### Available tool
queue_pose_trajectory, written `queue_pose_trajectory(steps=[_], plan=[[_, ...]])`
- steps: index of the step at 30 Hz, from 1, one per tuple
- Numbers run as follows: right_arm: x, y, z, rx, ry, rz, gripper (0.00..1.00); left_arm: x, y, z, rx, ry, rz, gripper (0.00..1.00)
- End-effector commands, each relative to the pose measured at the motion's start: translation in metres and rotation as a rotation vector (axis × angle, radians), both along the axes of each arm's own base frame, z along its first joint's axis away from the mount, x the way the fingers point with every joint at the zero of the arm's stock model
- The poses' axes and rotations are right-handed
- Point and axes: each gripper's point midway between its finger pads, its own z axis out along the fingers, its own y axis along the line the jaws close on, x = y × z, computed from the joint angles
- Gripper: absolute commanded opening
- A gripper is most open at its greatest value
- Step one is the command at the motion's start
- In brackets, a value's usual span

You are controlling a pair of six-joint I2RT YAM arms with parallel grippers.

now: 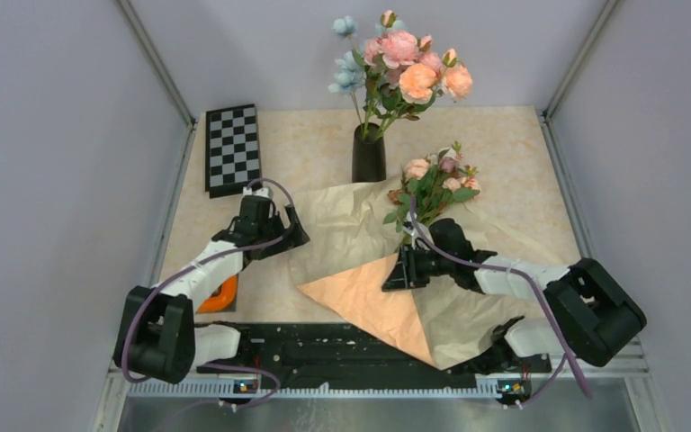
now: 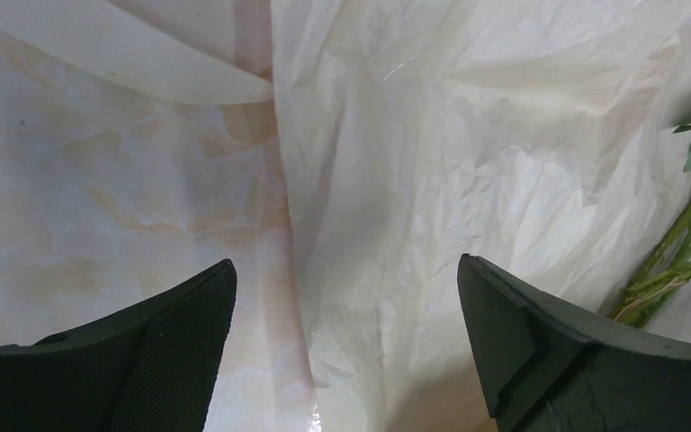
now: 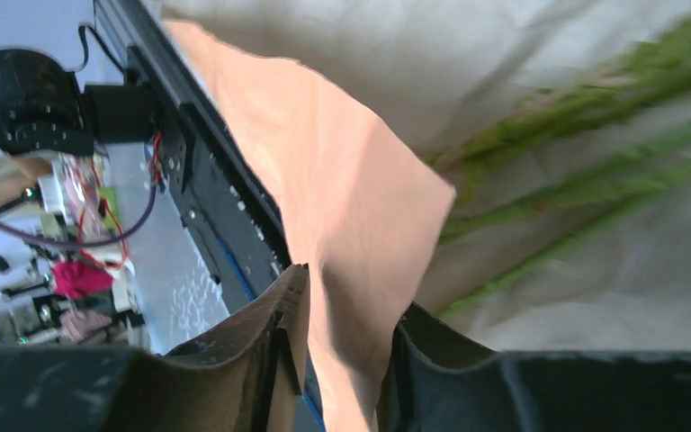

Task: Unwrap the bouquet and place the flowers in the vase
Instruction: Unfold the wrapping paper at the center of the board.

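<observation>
The bouquet lies unwrapped. Its flowers [image 1: 432,184] rest on the spread tan kraft lining [image 1: 342,216], heads toward the black vase [image 1: 368,157]. Their green stems [image 3: 576,117] show blurred in the right wrist view and at the edge of the left wrist view [image 2: 675,270]. The peach paper [image 1: 373,301] fans out toward the front rail. My right gripper [image 1: 399,270] sits at its upper corner, and a fold of that paper [image 3: 342,180] fills the gap between its fingers [image 3: 349,297], touching both. My left gripper [image 1: 290,236] hangs open over the lining's left edge [image 2: 346,270], holding nothing.
A taller pink, orange and pale-blue bunch [image 1: 405,67] stands in the vase. A checkered board [image 1: 232,148] lies at the back left. An orange object [image 1: 220,295] sits under the left arm. The black base rail [image 1: 324,346] runs along the front; walls close in both sides.
</observation>
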Motion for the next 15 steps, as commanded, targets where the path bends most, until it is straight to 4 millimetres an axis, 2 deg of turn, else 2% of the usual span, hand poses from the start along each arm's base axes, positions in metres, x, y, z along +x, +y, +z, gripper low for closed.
queue_pose_trajectory(steps=[1, 6, 8, 12, 15], plan=[[0.003, 0.03, 0.029, 0.058, -0.119, 0.065, 0.27, -0.003, 0.002, -0.017, -0.019, 0.025, -0.002, 0.9], [-0.016, 0.049, 0.039, 0.03, -0.192, 0.139, 0.18, 0.0, -0.005, -0.026, -0.078, 0.052, -0.004, 0.58], [-0.02, 0.057, 0.045, 0.028, -0.225, 0.157, 0.15, 0.004, -0.008, -0.027, -0.1, 0.053, 0.002, 0.47], [-0.024, 0.076, 0.057, 0.028, -0.294, 0.19, 0.12, 0.011, -0.014, -0.026, -0.151, 0.039, 0.004, 0.18], [-0.028, 0.092, 0.061, 0.018, -0.338, 0.227, 0.1, 0.021, -0.015, -0.023, -0.155, 0.022, 0.003, 0.05]])
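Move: The cream paper's left edge runs about 4 cm under my left fingertips and 1 cm to the right; the peach flap's left tip lies some 10 cm back and level sideways, on the table. The edge of the peach flap already stands between my half-open right fingers, about 1 cm ahead and 1 cm left. From the right hand, the bouquet's stem ends are roughly 6 cm ahead, 3 cm right and 3 cm down. I close my right fingers on the peach flap and draw it left, off the stem ends, for about 6 cm, also coming back and rising some 4 cm each and swinging the hand around 10 degrees counter-clockwise. Meanwhile my left hand sinks about 3.5 cm onto the cream paper's left edge and goes from wide open to nearly shut, pinching it. ##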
